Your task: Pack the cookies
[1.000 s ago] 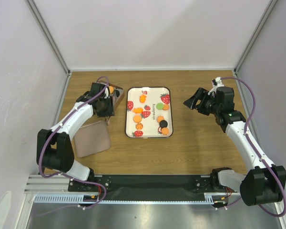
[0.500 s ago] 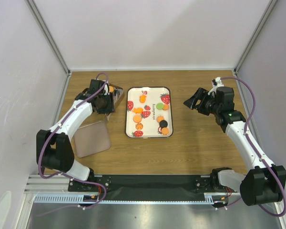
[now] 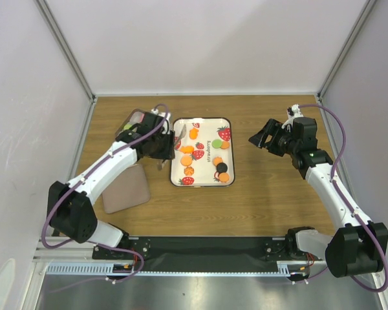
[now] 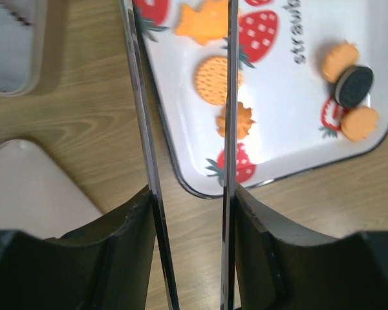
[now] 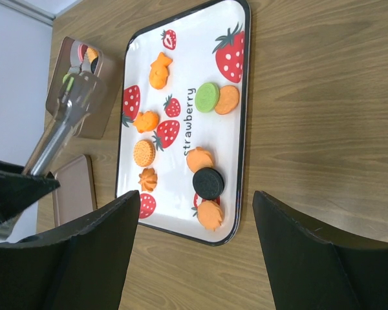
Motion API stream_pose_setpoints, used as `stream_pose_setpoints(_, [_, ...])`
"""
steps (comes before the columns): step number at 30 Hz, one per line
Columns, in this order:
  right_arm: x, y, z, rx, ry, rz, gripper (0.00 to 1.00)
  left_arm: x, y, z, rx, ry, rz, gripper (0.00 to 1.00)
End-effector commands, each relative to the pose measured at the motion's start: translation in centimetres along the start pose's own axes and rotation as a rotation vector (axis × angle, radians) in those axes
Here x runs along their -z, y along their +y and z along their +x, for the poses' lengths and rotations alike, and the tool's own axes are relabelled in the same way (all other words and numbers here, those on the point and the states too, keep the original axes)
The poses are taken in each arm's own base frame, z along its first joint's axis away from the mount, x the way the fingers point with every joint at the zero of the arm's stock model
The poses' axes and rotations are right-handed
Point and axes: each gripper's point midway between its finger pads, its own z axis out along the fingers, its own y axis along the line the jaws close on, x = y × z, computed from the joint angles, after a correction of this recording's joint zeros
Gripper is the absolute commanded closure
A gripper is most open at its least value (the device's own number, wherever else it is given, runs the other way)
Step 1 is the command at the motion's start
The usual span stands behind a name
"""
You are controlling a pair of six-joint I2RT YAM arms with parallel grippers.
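Several cookies lie on the white strawberry-print tray (image 3: pixel 207 175): orange ones, a green one (image 5: pixel 207 97) and a black one (image 5: pixel 208 183) (image 4: pixel 354 86). My left gripper (image 3: pixel 160 148) (image 4: pixel 193 194) is shut on metal tongs (image 4: pixel 140 97) (image 5: pixel 64 123), above the tray's left edge. The two blades stand apart with nothing between them where they show, and their tips run out of the left wrist view. My right gripper (image 3: pixel 258 137) (image 5: pixel 197 194) hangs open and empty to the right of the tray. The brown box (image 5: pixel 84 58) at the far left holds a few cookies.
A pinkish-brown lid (image 3: pixel 126 187) lies flat on the wood left of the tray, under my left forearm. The box (image 3: pixel 134 121) stands just beyond my left gripper. White walls close the table in on the left, right and back.
My left arm has swung right from above the box to the tray's left edge, carrying the tongs. The right arm has not moved.
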Motion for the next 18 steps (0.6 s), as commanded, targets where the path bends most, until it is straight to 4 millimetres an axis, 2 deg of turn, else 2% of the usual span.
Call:
stream_pose_setpoints(1, [0.2,0.9,-1.4,0.037,-0.044,-0.02,0.23,1.3,-2.4,-1.2,-0.026,-0.058,0.024,0.49])
stream_pose_setpoints(12, [0.2,0.9,-1.4,0.038,-0.044,-0.019,0.23,-0.7,-8.6,1.4,-0.138,0.006,0.106,0.5])
stream_pose_setpoints(18, [0.2,0.9,-1.5,0.041,-0.049,-0.017,0.23,-2.0,-11.6,1.8,-0.18,0.024,0.143,0.5])
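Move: The black cookie, in the near right part of the tray, lies some 18 cm to the right of the left gripper, about 4 cm back and 12 cm below. An orange cookie touches it about 2 cm farther out and 2 cm left of it; another sits 4 cm nearer and 1 cm right of it. The round ridged orange cookie is only 5 cm right of the gripper, 1 cm back. From the right gripper the black cookie is about 11 cm left, 1 cm back and 19 cm below. Bring the empty left gripper about 9 cm to the right and some 4 cm back, away from the box and across the tray towards the black cookie and its orange neighbours. Go level at first, then sink about 2.5 cm, swinging the wrist roughly 15 degrees clockwise. Keep the long metal fingers half open and touch nothing yet. ##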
